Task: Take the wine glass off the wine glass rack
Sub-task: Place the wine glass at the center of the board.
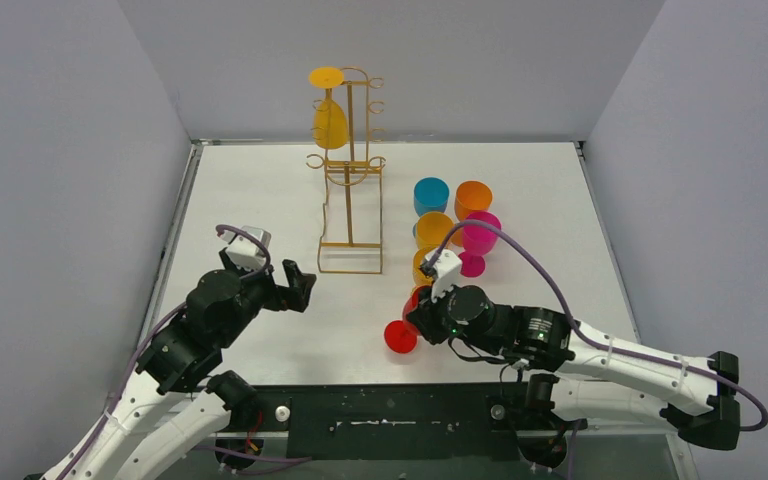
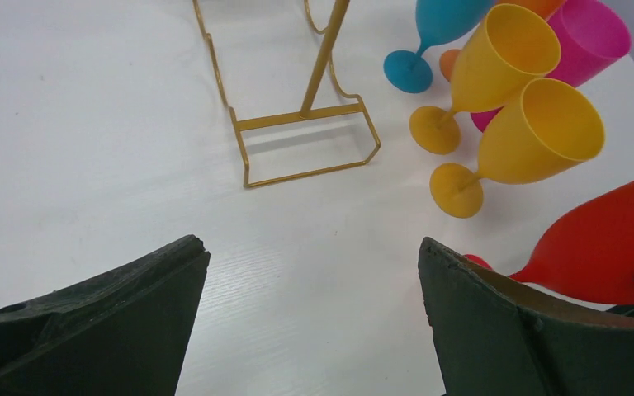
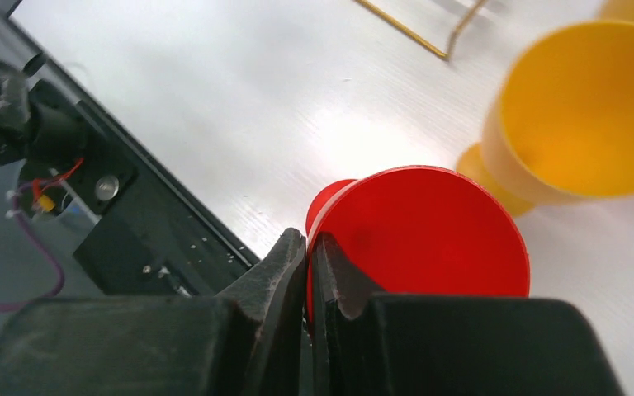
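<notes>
The gold wire wine glass rack [image 1: 351, 243] stands at the back middle of the table; its base shows in the left wrist view [image 2: 301, 120]. A yellow wine glass [image 1: 329, 122] hangs upside down near the rack's top. My left gripper [image 1: 300, 285] is open and empty, well above the table just in front and to the left of the rack's base; its jaws stand wide apart [image 2: 314, 256]. My right gripper [image 1: 422, 300] is shut on the rim of a red wine glass [image 3: 429, 231], one finger inside the bowl and one outside. The red glass's foot [image 1: 400, 336] is on or close to the table.
Several loose wine glasses stand right of the rack: blue [image 1: 431, 195], orange [image 1: 473, 198], pink [image 1: 480, 235] and two yellow ones [image 1: 434, 230]. They also show in the left wrist view [image 2: 537, 132]. Grey walls close in the table on three sides.
</notes>
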Robot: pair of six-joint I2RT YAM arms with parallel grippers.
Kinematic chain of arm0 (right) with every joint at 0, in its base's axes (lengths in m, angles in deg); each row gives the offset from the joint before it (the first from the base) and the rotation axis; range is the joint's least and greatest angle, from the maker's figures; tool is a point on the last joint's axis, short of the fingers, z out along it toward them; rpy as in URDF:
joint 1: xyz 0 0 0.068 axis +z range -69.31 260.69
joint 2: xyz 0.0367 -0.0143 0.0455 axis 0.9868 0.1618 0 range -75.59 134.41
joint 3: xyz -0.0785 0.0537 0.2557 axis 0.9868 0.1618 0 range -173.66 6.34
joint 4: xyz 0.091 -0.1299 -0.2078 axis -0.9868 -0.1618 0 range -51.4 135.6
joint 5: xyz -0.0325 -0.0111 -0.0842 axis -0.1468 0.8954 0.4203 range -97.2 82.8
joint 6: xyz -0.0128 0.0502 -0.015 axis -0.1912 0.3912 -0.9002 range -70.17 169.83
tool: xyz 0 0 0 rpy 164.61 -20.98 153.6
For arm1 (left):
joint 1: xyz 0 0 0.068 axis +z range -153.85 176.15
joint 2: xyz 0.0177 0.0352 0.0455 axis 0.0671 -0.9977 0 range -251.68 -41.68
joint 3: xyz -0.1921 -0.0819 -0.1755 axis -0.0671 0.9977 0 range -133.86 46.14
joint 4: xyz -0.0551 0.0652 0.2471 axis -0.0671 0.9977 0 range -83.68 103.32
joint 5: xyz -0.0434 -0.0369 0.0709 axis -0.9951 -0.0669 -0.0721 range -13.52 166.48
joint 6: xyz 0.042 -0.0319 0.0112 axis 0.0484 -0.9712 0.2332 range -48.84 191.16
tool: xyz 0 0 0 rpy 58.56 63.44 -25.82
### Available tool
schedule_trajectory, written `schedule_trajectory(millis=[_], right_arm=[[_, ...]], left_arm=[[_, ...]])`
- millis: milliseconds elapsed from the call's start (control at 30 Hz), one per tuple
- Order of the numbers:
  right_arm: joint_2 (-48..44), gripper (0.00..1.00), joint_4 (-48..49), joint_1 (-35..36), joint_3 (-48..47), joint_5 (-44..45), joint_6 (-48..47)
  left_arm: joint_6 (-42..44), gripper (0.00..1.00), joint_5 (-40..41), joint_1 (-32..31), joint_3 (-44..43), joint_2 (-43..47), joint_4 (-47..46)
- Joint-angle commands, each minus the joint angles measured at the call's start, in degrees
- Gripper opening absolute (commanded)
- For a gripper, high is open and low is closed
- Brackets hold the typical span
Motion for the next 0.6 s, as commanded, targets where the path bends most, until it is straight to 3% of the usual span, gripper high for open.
schedule_trajectory(millis=[0,167,567], right_arm=[[-6.56,0.0,-4.97,0.18,1.37,14.46,6.22],[-11.09,0.0,-14.55,0.03,0.57,26.11,13.21],[-13.71,0.0,-25.53,0.07,-1.55,32.43,20.76]], left_arm=[[-1.48,0.97,5.84,0.34,-1.78,1.75,1.8],[-1.57,0.97,6.86,0.27,-2.43,1.81,4.11],[-1.14,0.97,7.43,0.18,-3.13,0.39,4.6]])
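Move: The red wine glass already hangs by its rim from the right hand. The open patch of board for it lies about 7 cm ahead, 12 cm to the right and 16 cm below. Bordering that patch, the nearer yellow glass stands about 8 cm ahead and 3 cm right of this hand, and the magenta glass about 14 cm ahead and 13 cm right, both middles some 9 cm lower. From the left hand, the patch is about level ahead, 34 cm to the right and 20 cm down. The red wine glass is carried about 11 cm to the right and some 3 cm forward, at nearly unchanged height, towards the open patch beside the nearer yellow glass. The right fingers keep their pinch on its rim while the wrist swings clockwise by about 30 degrees, slowing near the end. The empty left hand, staying open, eases some 2.5 cm left. ##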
